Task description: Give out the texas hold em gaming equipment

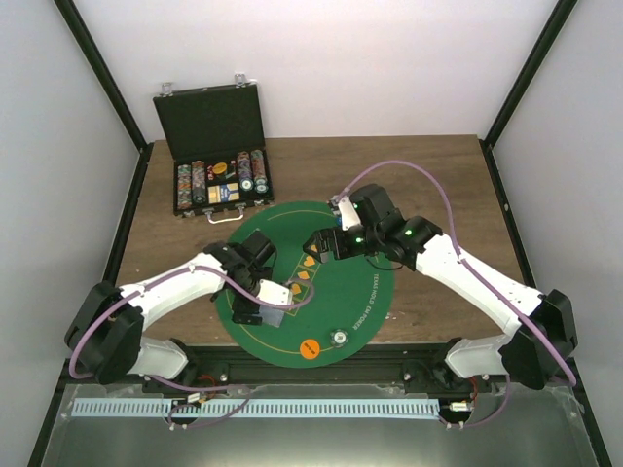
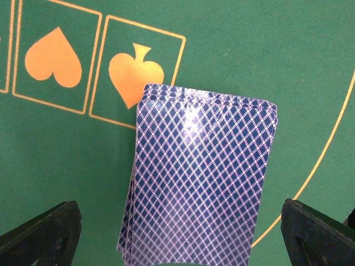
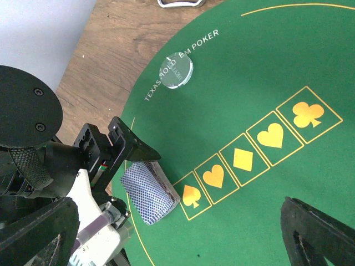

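A deck of playing cards (image 2: 199, 177) with blue diamond-patterned backs lies slightly fanned on the green mat (image 2: 249, 55), just beside the spade box. My left gripper (image 2: 180, 244) stands open around the deck, one finger on each side with mat showing in between. From the right wrist view the deck (image 3: 147, 191) lies under one left finger (image 3: 130, 147). My right gripper (image 1: 321, 243) hangs open and empty over the suit boxes. An orange disc (image 1: 311, 348) and a chip with a white centre rest near the mat's front edge.
A black hinged case (image 1: 216, 185) stands open at the back left of the wooden table, with rows of chips (image 1: 200, 182) inside. A clear disc (image 3: 176, 70) covers part of the mat's printed lettering. Black frame posts stand at the table's corners.
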Robot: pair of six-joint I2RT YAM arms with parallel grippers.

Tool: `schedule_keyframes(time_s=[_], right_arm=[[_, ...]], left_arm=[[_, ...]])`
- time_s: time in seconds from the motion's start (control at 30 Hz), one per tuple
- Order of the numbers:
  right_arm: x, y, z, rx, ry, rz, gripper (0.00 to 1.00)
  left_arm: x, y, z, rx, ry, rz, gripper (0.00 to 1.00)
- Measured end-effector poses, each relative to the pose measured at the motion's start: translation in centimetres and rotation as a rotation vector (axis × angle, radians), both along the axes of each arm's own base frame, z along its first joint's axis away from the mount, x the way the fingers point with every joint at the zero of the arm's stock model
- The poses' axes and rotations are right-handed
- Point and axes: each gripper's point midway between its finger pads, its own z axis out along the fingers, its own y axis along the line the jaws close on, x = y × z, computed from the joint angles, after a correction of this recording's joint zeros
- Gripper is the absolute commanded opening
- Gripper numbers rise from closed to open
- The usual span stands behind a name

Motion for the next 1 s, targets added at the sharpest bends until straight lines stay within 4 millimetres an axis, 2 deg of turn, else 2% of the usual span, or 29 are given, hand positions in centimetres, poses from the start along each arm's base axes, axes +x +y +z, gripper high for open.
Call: schedule_keyframes(time_s=[0.27, 0.37, 0.6, 0.77, 0.83, 1.0], right_arm=[[-0.1, -0.1, -0.5, -0.005, 0.010, -0.002, 1.00], [-0.1, -0.1, -0.5, -0.005, 0.010, -0.002, 1.00], [0.0, 0.0, -0.6, -0.006, 0.013, -0.003, 1.00], [0.1, 0.1, -0.8, -0.007, 0.019, -0.007, 1.00], [0.2, 0.1, -0.9, -0.008, 0.021, -0.012, 1.00], [0.4, -0.1, -0.8, -0.003, 0.024, -0.028, 1.00]], left_arm=[[-0.2, 0.0, -1.5, -0.003, 0.007, -0.016, 1.00], [-0.6, 0.3, -2.6, 0.009, 0.019, -0.023, 0.96], [-0.3, 0.4, -4.0, 0.021, 0.011, -0.021, 0.64], [0.0, 0.1, -3.5, 0.004, -0.002, -0.004, 0.47], [0.0, 0.0, -3.2, -0.003, -0.007, 0.003, 0.44], [-0.4, 0.2, -2.1, -0.012, 0.017, 0.051, 0.44]])
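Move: The card deck lies flat almost straight under the open left gripper, some 4 cm down, its middle about 1 cm back and 1 cm to the right. The orange button lies roughly 10 cm back and 12 cm to the right of that hand, and the clear disc about 13 cm ahead and 4 cm to the left. From the right hand the card deck is about 9 cm back, 13 cm to the left and 21 cm below. Lower the open left gripper about 4 cm, nearly straight down, so that one finger comes down on the near side and one on the far side of the card deck. Close to roughly half open, pinching the deck across its short width, then raise it about 2 cm while keeping the grip. ##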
